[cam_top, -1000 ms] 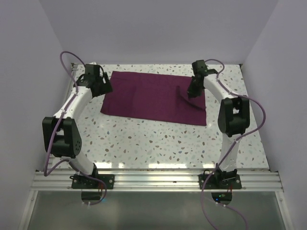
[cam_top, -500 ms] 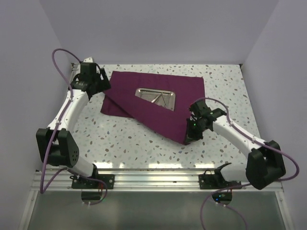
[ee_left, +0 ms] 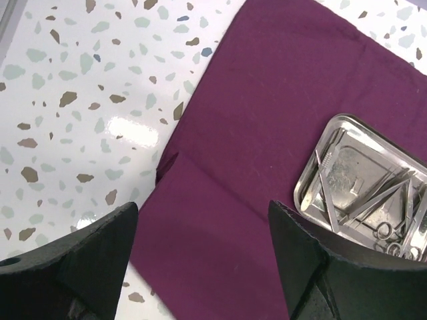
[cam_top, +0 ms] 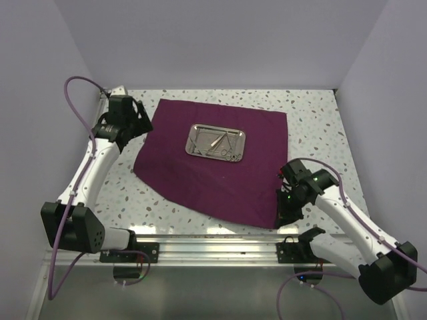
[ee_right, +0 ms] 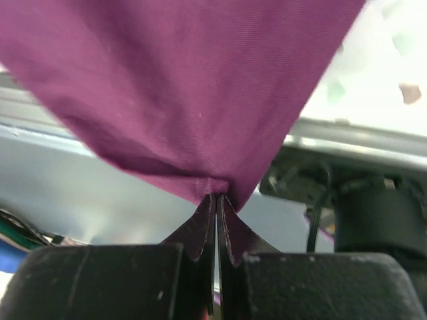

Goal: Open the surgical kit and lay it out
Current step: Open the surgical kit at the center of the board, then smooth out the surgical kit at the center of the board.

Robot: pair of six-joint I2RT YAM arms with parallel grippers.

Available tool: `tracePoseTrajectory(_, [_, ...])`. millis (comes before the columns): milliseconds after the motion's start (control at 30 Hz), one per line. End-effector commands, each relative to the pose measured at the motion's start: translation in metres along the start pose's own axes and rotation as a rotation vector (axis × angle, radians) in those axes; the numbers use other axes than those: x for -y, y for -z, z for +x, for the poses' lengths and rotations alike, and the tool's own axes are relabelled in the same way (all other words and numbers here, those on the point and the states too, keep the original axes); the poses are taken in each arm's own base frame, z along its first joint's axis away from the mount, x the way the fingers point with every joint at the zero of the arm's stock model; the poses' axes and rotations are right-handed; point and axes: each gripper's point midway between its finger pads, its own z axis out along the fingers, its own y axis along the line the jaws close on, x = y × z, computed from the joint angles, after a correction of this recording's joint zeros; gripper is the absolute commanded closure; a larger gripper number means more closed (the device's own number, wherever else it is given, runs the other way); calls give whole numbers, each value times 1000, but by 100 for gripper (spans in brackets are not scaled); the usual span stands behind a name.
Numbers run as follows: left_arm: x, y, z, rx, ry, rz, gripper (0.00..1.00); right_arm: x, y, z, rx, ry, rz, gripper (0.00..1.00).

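Observation:
The surgical kit's plum cloth [cam_top: 220, 177] lies spread over the speckled table, one corner drawn toward the near right. On it sits a shiny steel tray [cam_top: 215, 142] holding thin silver instruments [ee_left: 373, 200]. My right gripper [cam_top: 285, 215] is at the near right corner of the cloth, shut on it. The right wrist view shows the cloth [ee_right: 180, 87] pinched at the tips of that gripper [ee_right: 215, 197]. My left gripper [cam_top: 137, 125] hovers open over the cloth's far left edge. In the left wrist view this gripper [ee_left: 203, 220] has the cloth's edge and bare table beneath it, with the tray [ee_left: 313, 180] to the right.
An aluminium rail [cam_top: 213, 248] runs along the near table edge, just below the right gripper; it also shows in the right wrist view as a rail [ee_right: 353, 137]. Pale walls close in the left, back and right. Purple cables loop off both arms.
The right gripper has dragged the cloth flap from the far right down to the near right corner, uncovering the tray and instruments. The left arm swung slightly outward, staying open.

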Motion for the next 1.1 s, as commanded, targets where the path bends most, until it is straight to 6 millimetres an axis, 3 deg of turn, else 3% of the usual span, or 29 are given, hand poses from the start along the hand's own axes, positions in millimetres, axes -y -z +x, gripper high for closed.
tracePoseTrajectory(0, [-5, 10, 0, 21, 31, -27, 18, 24, 26, 54, -164, -28, 88, 100])
tracePoseTrajectory(100, [-13, 9, 6, 11, 50, -83, 17, 36, 40, 66, -180, 7, 140, 100])
tracePoseTrajectory(200, [-27, 7, 25, -38, 69, -166, 17, 34, 39, 74, -197, -3, 116, 100])
tracePoseTrajectory(233, [-29, 6, 29, -50, 70, -179, 17, 34, 38, 76, -197, -12, 112, 90])
tracePoseTrajectory(267, [-33, 4, 36, -66, 70, -194, 18, 33, 39, 76, -185, -21, 103, 56])
tracePoseTrajectory(367, [-36, 4, 52, -106, 66, -200, 18, 35, 38, 72, -153, -43, 121, 7])
tracePoseTrajectory(500, [-33, 0, 59, -122, 49, -178, 18, 34, 45, 57, -107, -30, 151, 6])
tracePoseTrajectory(667, [-13, -16, 45, -119, 5, -103, 13, 3, 57, -13, 128, -28, 101, 2])
tracePoseTrajectory(800, [9, -45, 27, -128, -67, -54, 13, -37, 45, -88, 279, -23, -3, 2])
tracePoseTrajectory(867, [15, -68, 19, -138, -78, -55, 13, -42, 32, -126, 292, -75, -30, 2])
tracePoseTrajectory(933, [20, -94, 11, -158, -93, -53, 15, -37, 16, -154, 260, -144, -27, 2])
tracePoseTrajectory(1033, [26, -118, 3, -167, -101, -16, 17, -12, 16, -204, 329, -226, 33, 2])
tracePoseTrajectory(1067, [31, -133, 4, -182, -105, 0, 18, 2, 7, -218, 315, -258, 73, 2])
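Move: The purple wrap's near right corner is already pinched in the right hand; the table's near edge, where it goes, is about 2 cm back, 1 cm right and 5 cm below. From that hand the tray lies about 31 cm ahead, 19 cm left and 6 cm below. From the open left hand, the wrap's far left corner is about 20 cm ahead, 2 cm right; its near left corner 9 cm back, 3 cm left; the tray 3 cm ahead, 26 cm right; all about 17 cm below. The wrap's near right corner, still pinched, is drawn back and right about 2 cm and let go as the right fingers open wide; that hand rises, then sweeps some 18 cm forward over the wrap towards the tray, dipping late and turning clockwise. The open left hand backs and sinks, then reaches about 12 cm forward, still lowering and tipping down, towards the wrap's far left corner. ##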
